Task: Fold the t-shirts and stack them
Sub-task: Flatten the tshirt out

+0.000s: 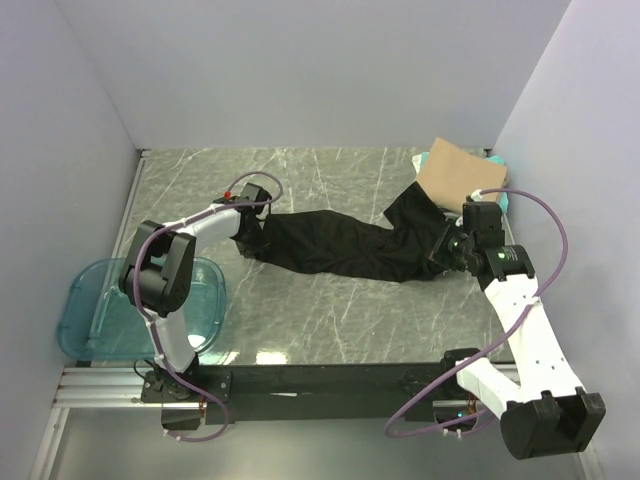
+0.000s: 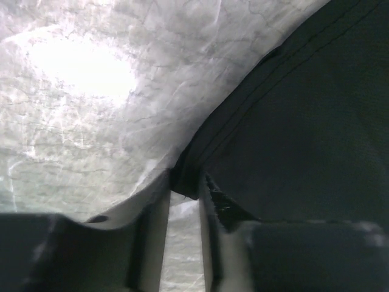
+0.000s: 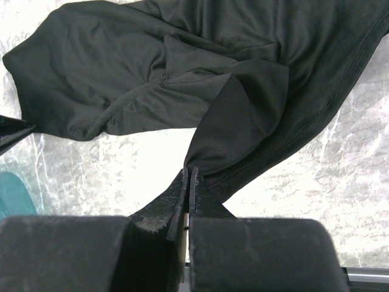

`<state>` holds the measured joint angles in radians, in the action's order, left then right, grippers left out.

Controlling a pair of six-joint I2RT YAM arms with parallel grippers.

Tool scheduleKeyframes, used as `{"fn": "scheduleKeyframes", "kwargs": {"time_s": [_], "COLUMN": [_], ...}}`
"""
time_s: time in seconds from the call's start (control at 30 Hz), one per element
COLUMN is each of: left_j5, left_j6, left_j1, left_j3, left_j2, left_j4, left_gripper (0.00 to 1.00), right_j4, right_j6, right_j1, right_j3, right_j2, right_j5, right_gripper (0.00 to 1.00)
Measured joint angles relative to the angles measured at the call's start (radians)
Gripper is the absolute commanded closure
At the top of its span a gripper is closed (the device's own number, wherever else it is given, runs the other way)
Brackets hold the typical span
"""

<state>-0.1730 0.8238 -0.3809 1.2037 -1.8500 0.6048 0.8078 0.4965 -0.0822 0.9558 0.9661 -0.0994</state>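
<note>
The black t-shirt (image 1: pixel 340 250) lies stretched in a rumpled band across the middle of the marble table (image 1: pixel 330 175). My left gripper (image 1: pixel 248 225) is at its left end. In the left wrist view a dark hem corner (image 2: pixel 185 179) sits between the tips of the left gripper (image 2: pixel 185 193), whose jaws stand apart with the table showing through the gap. My right gripper (image 1: pixel 440 255) is at the shirt's right end. In the right wrist view it (image 3: pixel 189 173) is shut on a fold of the black cloth (image 3: pixel 231 121). The tan t-shirt (image 1: pixel 455 172) lies folded at the back right on the teal t-shirt (image 1: pixel 497 197).
A translucent blue tub (image 1: pixel 140 305) sits at the front left corner, beside the left arm's base. Grey walls close the table in on the left, back and right. A black rail (image 1: pixel 320 380) runs along the near edge.
</note>
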Motion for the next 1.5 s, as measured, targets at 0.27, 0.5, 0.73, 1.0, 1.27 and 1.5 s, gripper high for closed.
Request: {"fn": "scheduleKeyframes", "kwargs": {"time_s": [0.27,0.5,0.73,1.0,1.27,1.5], "left_j5": [0.029,0.047,0.069,0.098,0.109,0.132], "left_j6": [-0.027,-0.054,-0.082,-0.106,-0.107,-0.114], "left_j1": [0.010,0.138,0.227,0.247,0.255,0.255], "left_j3": [0.038,0.087,0.092,0.059,0.012,-0.006], "left_j2": [-0.024,0.018,0.054,0.054,0.055,0.060], "left_j4": [-0.009,0.014,0.013,0.015,0.014,0.017], "left_gripper": [0.99,0.99,0.99,0.99,0.99,0.99], "right_j4": [0.056,0.221,0.356,0.439,0.306,0.074], "right_j6": [-0.049,-0.061,0.009,0.018,0.018,-0.019], "right_j1": [-0.017,-0.225,-0.496,-0.537,-0.318,-0.093], "right_j3": [-0.023,-0.082,-0.098,-0.059,-0.005,-0.061], "right_j2": [-0.038,-0.055,0.034,0.080,0.101,0.251], "right_j5": [-0.036,-0.059,-0.041,-0.020,0.006,-0.039], "right_gripper": [1.00,1.00,0.99,0.43,0.41,0.45]}}
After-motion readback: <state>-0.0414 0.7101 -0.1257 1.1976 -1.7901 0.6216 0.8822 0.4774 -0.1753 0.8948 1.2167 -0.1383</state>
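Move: The shirt's left corner lies right between the left gripper's half-open fingertips, at table level; the basket is about 24 cm left of that hand and 15 cm back. The right gripper holds the shirt's other end some 16 cm above the table. Its cloth goes to the near table edge, roughly 16 cm back, 8 cm left and 16 cm down. The cardboard sits about 27 cm ahead and 14 cm right of it, the shirt's far flap about 21 cm straight ahead, both well below. Draw the right gripper's end of the shirt back about 16 cm towards the near table edge, also left and down, tipping the fingers down; open to let go, then swing forward over the shirt, sinking, fingers open. Meanwhile pinch the corner with the left gripper, lift it about 5 cm while going left and forward, then ease back and down, keeping the pinch. ##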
